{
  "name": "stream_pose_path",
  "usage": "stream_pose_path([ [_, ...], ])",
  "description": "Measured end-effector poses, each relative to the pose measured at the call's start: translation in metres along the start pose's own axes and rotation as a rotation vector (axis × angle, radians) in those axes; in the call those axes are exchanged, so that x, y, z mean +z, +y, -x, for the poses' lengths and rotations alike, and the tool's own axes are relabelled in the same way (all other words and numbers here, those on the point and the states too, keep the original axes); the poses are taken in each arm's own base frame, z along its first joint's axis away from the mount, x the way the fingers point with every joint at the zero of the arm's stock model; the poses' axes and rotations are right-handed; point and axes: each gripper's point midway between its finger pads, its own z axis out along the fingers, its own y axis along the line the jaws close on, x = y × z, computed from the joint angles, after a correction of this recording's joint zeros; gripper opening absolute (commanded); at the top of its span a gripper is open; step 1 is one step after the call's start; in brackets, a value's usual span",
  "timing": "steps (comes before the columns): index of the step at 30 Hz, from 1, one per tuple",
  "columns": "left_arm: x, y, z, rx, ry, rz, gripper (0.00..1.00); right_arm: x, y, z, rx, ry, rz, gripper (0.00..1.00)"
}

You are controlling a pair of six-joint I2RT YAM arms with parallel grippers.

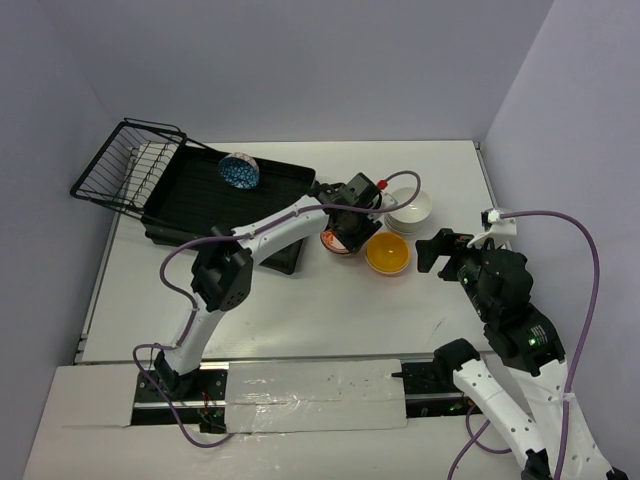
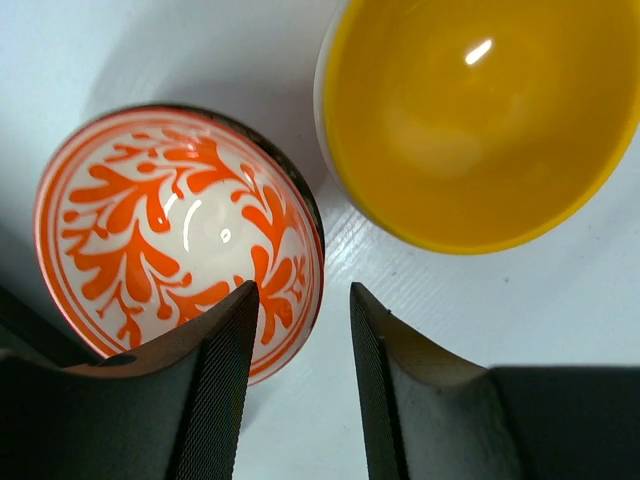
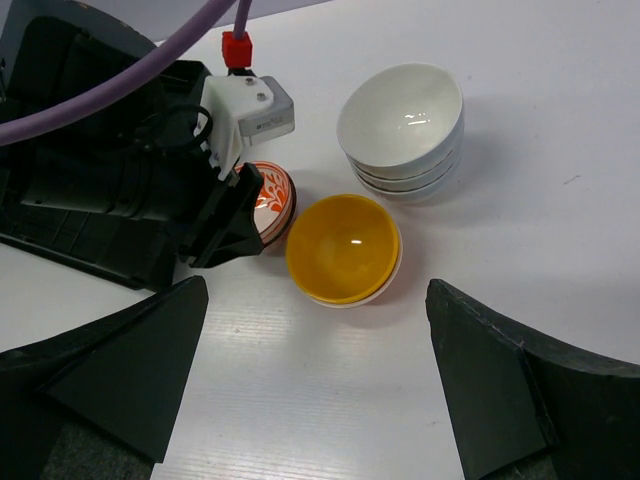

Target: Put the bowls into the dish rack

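Note:
The black dish rack (image 1: 190, 200) lies at the back left, and a blue-patterned bowl (image 1: 239, 170) leans inside it. An orange-patterned bowl (image 2: 150, 220) stands on the table beside a yellow bowl (image 2: 480, 120). My left gripper (image 2: 300, 300) is open and low over the orange bowl's rim, one finger (image 2: 225, 350) above its inside and the other over bare table. A stack of white bowls (image 3: 403, 125) stands behind the yellow bowl (image 3: 345, 250). My right gripper (image 3: 316, 290) is wide open high above the table, to the right of the yellow bowl, holding nothing.
A black wire basket (image 1: 125, 165) juts from the rack's left end. The rack's near right corner shows past the left arm. Walls close the table at the back and right.

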Motion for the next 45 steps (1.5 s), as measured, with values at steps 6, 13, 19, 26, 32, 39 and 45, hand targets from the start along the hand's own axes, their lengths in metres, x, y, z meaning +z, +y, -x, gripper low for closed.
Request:
stream_pose_path([
  [6,0.002,0.000,0.008,0.022,-0.018,-0.012,0.42,0.000,0.000,0.000,0.000,0.000,0.000,0.97],
  [13,0.011,0.001,0.000,0.030,0.013,-0.015,0.35,0.000,0.000,0.000,-0.001,0.000,0.000,0.97],
  [19,0.013,0.001,-0.003,0.036,0.025,-0.018,0.22,0.000,0.000,0.000,-0.001,0.001,-0.001,0.97],
  [26,0.010,0.001,0.004,0.043,0.007,-0.022,0.09,0.001,0.000,-0.001,-0.002,0.003,-0.001,0.97],
  [32,0.005,0.000,0.006,0.041,0.006,-0.030,0.00,0.001,0.000,0.000,-0.001,0.003,-0.001,0.97],
  [39,-0.002,0.002,0.010,0.015,0.003,-0.037,0.00,0.001,0.000,0.000,-0.001,0.003,-0.001,0.97],
  [45,-0.041,0.007,0.047,-0.087,-0.129,-0.049,0.00,0.001,0.000,0.000,-0.001,0.003,-0.001,0.97],
])
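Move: The orange-patterned bowl's middle lies some 4 cm ahead of the left hand, 2 cm to its left and 3 cm lower; its near rim is by the open fingertips. The yellow bowl stands about 8 cm right and 1 cm back, the white bowls roughly 13 cm right and 9 cm ahead. From the idle right hand the orange-patterned bowl is around 16 cm ahead, 13 cm left and 22 cm below. The left hand dips slightly, pinches the orange-patterned bowl's near rim, then lifts about 5 cm, edging forward. ##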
